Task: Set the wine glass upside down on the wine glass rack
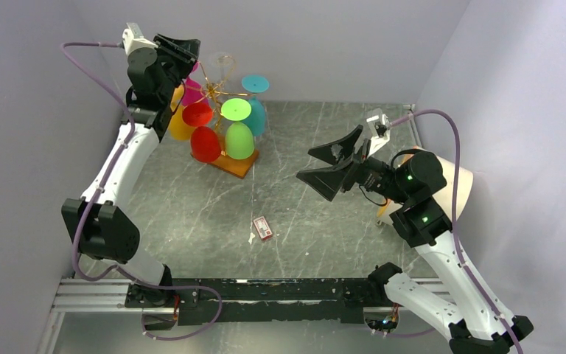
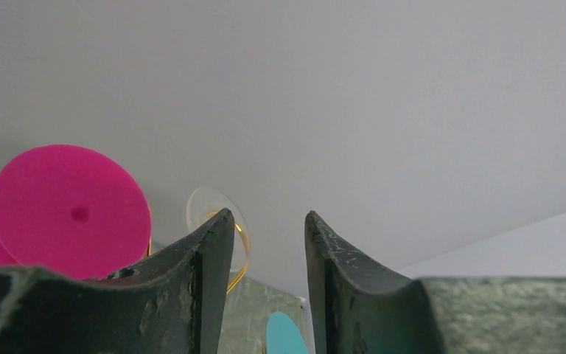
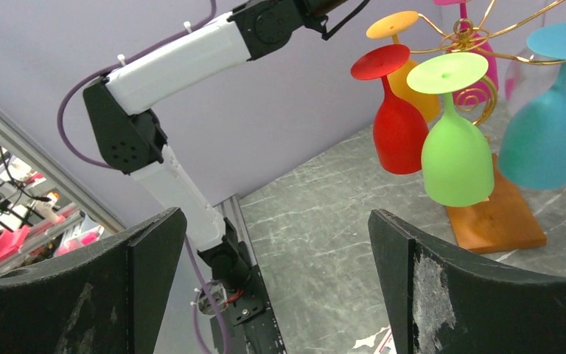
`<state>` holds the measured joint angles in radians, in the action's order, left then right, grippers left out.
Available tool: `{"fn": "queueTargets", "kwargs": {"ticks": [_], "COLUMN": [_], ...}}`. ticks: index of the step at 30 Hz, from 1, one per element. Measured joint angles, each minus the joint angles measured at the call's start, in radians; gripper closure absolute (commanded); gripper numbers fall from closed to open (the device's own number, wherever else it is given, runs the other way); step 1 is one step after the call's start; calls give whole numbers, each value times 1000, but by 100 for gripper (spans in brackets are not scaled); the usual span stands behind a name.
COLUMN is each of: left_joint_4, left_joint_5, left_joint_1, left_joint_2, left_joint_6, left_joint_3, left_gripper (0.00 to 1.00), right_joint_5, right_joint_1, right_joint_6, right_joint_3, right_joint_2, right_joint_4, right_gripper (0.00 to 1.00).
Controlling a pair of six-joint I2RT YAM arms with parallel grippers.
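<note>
The wine glass rack [image 1: 210, 90] is gold wire on a brown wooden base [image 1: 237, 165] at the back left. Red [image 1: 205, 144], green [image 1: 239, 140], teal [image 1: 256, 112], orange [image 1: 179, 127] and pink [image 1: 192, 90] glasses hang on it upside down. A clear wine glass [image 1: 221, 68] hangs at its far side. Its foot [image 2: 205, 206] shows by a gold loop [image 2: 245, 254] in the left wrist view. My left gripper [image 1: 189, 59] is high beside the rack's top. It [image 2: 269, 215] is open and empty. My right gripper [image 1: 306, 164] is wide open and empty in mid-air, right of the rack [image 3: 472, 33].
A small red and white card [image 1: 263, 228] lies on the grey marbled table in front of the rack. Grey walls close in the back and both sides. The arms' mounting rail [image 1: 265, 291] runs along the near edge.
</note>
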<state>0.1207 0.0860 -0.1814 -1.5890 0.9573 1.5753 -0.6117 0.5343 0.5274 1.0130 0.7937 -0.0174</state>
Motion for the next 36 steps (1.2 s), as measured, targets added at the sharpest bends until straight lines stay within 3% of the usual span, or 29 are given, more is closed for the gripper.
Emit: {"fn": "queueTargets", "kwargs": {"ticks": [6,8,9,10,18,26,36], "left_joint_4": [-17,-24,-30,-43,-168,-291,-400], "left_joint_5": [15,16,16,16,-26,-224,-369], "left_joint_1": [-23,-29,-31,-33,-38,-39,-39], "left_joint_2": [81,133,158,185,394,662,935], "left_joint_6": [-150,-206,-231,-259,-446,-585,-592], "left_joint_3": [-13,-38,-50,-60,-154,-300,-527], "left_gripper": [33,17,4,0,1,0,0], "right_joint_5": [30,48,63,79,253,420,484], "right_joint_1": [0,0,0,0,0,0,0], "right_joint_6": [-34,-48,-60,-70,-114,-109,-113], "right_joint_3": [0,0,0,0,0,0,-71], "right_joint_2": [-2,-3,-5,-7,-34,-61,-73], "right_joint_4": [37,56,71,88,214,282,300], "right_gripper": [0,0,0,0,0,0,0]}}
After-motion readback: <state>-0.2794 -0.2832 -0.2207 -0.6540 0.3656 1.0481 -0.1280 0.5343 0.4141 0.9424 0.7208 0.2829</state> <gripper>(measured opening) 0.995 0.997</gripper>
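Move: Beyond the left fingertips, and already free of them, hangs the clear wine glass, its middle about 6 cm ahead, 5 cm to the right and 14 cm below the left hand. At the same height, the pink glass is some 4 cm ahead and 3 cm left, the orange glass 2 cm back and 7 cm left, the red glass 8 cm straight back. From the right hand the clear glass lies roughly 36 cm ahead, 22 cm left and 13 cm lower. Backing away from the clear glass and the rack, the empty left hand draws back nearly 28 cm above the red glass's side, rising about 5 cm first and then sinking past its starting height; its fingers spread from half to fully open while the wrist rolls left side up and swings clockwise. The right hand, still wide open and empty, sinks 8 cm while easing forward and right, turning clockwise. ##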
